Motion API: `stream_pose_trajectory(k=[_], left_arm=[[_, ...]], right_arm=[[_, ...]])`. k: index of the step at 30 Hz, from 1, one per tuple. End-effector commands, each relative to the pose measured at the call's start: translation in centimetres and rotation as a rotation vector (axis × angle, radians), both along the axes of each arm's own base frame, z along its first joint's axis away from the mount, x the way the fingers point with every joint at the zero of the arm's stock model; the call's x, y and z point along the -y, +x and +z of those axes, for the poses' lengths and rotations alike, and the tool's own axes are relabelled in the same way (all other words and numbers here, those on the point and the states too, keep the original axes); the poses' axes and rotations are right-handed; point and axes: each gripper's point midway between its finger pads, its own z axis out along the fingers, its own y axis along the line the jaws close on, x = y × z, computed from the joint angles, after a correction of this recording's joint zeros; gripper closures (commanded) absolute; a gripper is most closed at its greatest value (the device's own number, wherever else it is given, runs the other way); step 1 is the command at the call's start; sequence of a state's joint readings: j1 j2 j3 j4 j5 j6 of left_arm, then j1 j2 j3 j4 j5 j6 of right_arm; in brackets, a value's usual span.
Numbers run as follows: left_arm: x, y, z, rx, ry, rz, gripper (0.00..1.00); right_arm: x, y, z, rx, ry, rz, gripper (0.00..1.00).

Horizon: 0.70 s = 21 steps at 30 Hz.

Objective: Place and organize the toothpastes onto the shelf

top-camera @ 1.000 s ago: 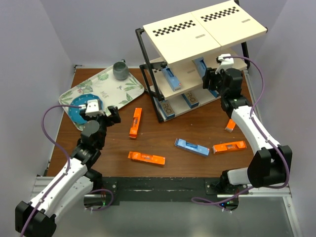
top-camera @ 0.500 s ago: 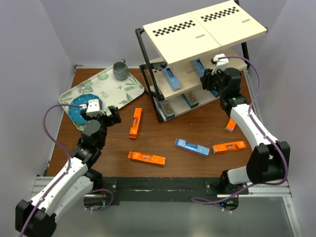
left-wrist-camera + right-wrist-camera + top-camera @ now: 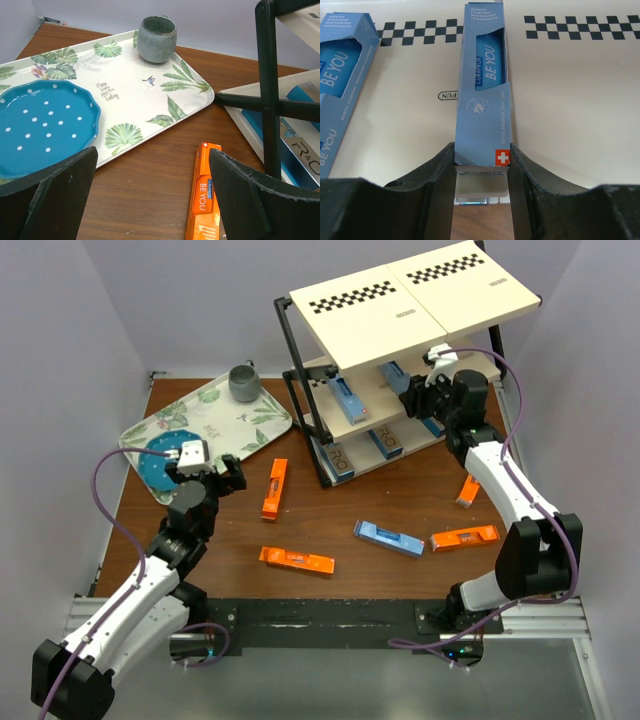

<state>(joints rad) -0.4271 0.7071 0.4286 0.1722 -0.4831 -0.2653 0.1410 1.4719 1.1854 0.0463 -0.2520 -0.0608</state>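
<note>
My right gripper (image 3: 481, 165) is shut on the near end of a blue toothpaste carton (image 3: 484, 90). The carton lies lengthwise on the middle board of the shelf (image 3: 570, 100), with another blue carton (image 3: 340, 85) to its left. From above, the right gripper (image 3: 415, 398) reaches under the checkered top board of the shelf (image 3: 420, 290). My left gripper (image 3: 152, 152) is open above the table; an orange carton (image 3: 205, 200) lies just inside its right finger. Several more cartons lie on the table: orange ones (image 3: 274, 488) (image 3: 296, 560) (image 3: 464, 537) and a blue one (image 3: 388, 537).
A leaf-patterned white tray (image 3: 215, 425) at the back left holds a grey cup (image 3: 243, 382) and a blue dotted plate (image 3: 160, 455). A small orange carton (image 3: 466, 493) leans by the right arm. The shelf's lowest board holds blue-and-silver cartons.
My right gripper has moved left, further in under the shelf's top board, and closed on the blue carton. The left arm has barely shifted.
</note>
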Motion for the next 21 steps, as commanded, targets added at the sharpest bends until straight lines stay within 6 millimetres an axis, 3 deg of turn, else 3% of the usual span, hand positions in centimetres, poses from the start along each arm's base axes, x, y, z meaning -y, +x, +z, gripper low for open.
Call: stream_pose_trajectory(k=[1, 5, 6, 13, 18, 20, 21], left_arm=[[0.2, 0.4, 2.0, 0.061, -0.008, -0.004, 0.02], [0.3, 0.4, 1.9, 0.059, -0.008, -0.010, 0.02], [0.4, 0.4, 2.0, 0.062, -0.008, -0.014, 0.02], [1.0, 0.4, 2.2, 0.071, -0.004, -0.053, 0.02], [2.3, 0.2, 2.5, 0.088, 0.015, -0.135, 0.01], [2.8, 0.1, 2.6, 0.096, 0.020, -0.167, 0.01], [3.3, 0.1, 2.7, 0.103, 0.024, -0.197, 0.01]], right_arm=[[-0.6, 0.1, 2.1, 0.050, 0.018, 0.035, 0.76], [-0.4, -0.2, 2.0, 0.047, 0.021, 0.022, 0.67], [-0.3, -0.3, 2.0, 0.045, 0.019, 0.016, 0.56], [0.3, -2.1, 3.4, 0.054, 0.010, -0.001, 0.27], [1.5, -5.7, 3.0, -0.024, -0.016, -0.038, 0.17], [1.9, -7.5, 1.3, -0.103, -0.022, -0.046, 0.16], [2.1, -8.5, 1.4, -0.112, -0.017, -0.055, 0.14]])
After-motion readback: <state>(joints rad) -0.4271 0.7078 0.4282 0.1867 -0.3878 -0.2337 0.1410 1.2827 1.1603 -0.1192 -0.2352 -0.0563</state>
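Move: My right fingers still pinch the near end of the blue toothpaste lying on the middle shelf; its middle is some 6 cm ahead, 3 cm left and 1 cm below. The second blue box on that shelf lies about 2 cm ahead, 13 cm left. From my left hand the pinched toothpaste is roughly 20 cm ahead, 31 cm right and 4 cm up, while the orange toothpaste lies about 3 cm ahead, 10 cm right, 17 cm below. I hold my right hand still on the blue toothpaste, then spread the fingers wide to let go of its near end and pull back about 5 cm and up 3 cm, speeding up, off the shelf's front edge with the wrist's attitude kept. Late on, my open left hand starts swinging right towards the orange toothpaste, turning a few degrees clockwise. ##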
